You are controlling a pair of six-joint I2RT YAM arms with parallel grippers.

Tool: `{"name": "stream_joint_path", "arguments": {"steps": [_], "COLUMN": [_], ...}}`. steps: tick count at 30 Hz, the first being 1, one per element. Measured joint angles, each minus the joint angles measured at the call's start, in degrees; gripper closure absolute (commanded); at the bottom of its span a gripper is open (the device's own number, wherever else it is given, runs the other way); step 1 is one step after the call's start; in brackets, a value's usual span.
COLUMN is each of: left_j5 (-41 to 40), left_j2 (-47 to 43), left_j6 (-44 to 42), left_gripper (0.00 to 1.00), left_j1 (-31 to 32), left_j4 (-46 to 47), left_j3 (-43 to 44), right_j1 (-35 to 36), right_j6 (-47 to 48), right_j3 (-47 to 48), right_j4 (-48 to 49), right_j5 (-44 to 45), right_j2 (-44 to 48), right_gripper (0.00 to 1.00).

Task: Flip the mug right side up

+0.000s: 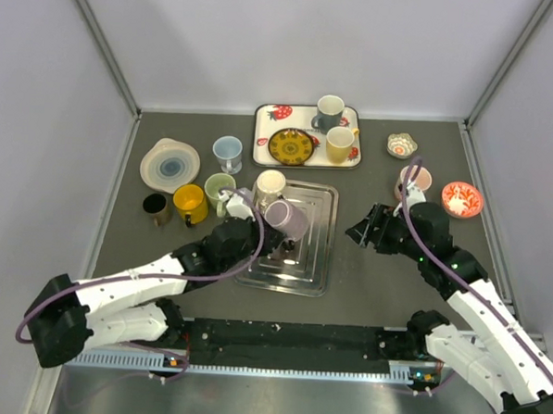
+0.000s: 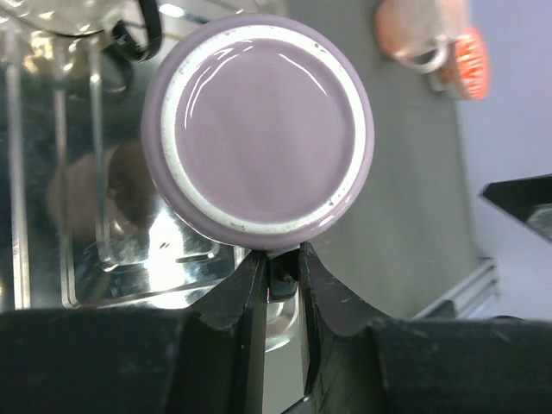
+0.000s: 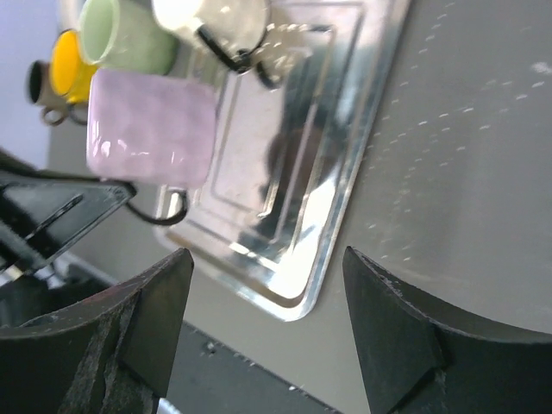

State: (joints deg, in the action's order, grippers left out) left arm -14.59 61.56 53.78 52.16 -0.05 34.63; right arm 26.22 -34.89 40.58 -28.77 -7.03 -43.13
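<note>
The lilac mug (image 1: pixel 288 218) hangs tilted on its side over the back left part of the steel tray (image 1: pixel 306 269). In the left wrist view its round base (image 2: pixel 263 129) faces the camera. My left gripper (image 2: pixel 280 259) is shut on the mug's handle, just below the base. The top view shows the same gripper (image 1: pixel 267 216) at the mug's left side. From the right wrist camera the mug (image 3: pixel 151 125) is seen side-on. My right gripper (image 1: pixel 357 232) hovers right of the tray, open with nothing between its fingers (image 3: pixel 164 302).
A cream mug (image 1: pixel 269 183) stands at the tray's back left corner. Left of it are a green mug (image 1: pixel 219 187), a yellow mug (image 1: pixel 189 202) and a black cup (image 1: pixel 156 207). A strawberry tray (image 1: pixel 262 137) holds crockery at the back. A pink mug (image 1: pixel 414 180) and red bowl (image 1: pixel 461 199) sit right.
</note>
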Motion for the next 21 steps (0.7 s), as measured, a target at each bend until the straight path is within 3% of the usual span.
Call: {"name": "stream_joint_path", "arguments": {"steps": [4,9,15,21], "left_j5": [2.1,5.0,8.4,11.6], "left_j2": [-5.0,-6.1,-6.1,-6.0], "left_j6": [0.2,1.2,3.8,6.4], "left_gripper": [1.0,1.0,1.0,1.0], "left_j1": [0.0,0.0,0.0,0.0], "left_j4": [12.7,26.8,40.4,45.8], "left_j3": [-7.3,-9.4,-9.7,-9.7], "right_j1": [0.0,0.0,0.0,0.0], "right_j6": [-3.7,-12.2,-26.2,-36.0], "right_j3": [-4.2,-12.1,-22.3,-24.8], "right_j4": [4.7,16.2,39.5,59.7], "right_j5": [-8.4,-18.8,-27.7,-30.6], "right_j2": [3.7,8.2,8.5,5.9], "right_gripper": [0.26,0.25,0.25,0.27]}}
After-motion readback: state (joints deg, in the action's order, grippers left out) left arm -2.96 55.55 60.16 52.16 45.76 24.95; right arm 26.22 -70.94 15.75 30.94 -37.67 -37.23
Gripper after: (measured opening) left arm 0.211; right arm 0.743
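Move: The left hand holds the purple mug by its handle, the body about 4 cm ahead, 1 cm right and 4 cm above that hand, mouth slanting down. The open right gripper it is brought towards is about 14 cm to its right, 1 cm ahead and 3 cm higher. The cream mug lies some 12 cm ahead, 2 cm left and 9 below, the green mug 11 ahead, 13 left, 10 below. From the right hand, the purple mug is 13 cm left, 3 ahead, 1 above. Still pinching the purple mug's handle, the left hand lifts it about 15 cm off above the metal tray and rolls and tips up some 45 degrees, swinging the mouth towards the right hand. The right gripper, open and touching nothing, comes left and back, then rises too, turning its fingers inward to point left beneath the mug's mouth side. ##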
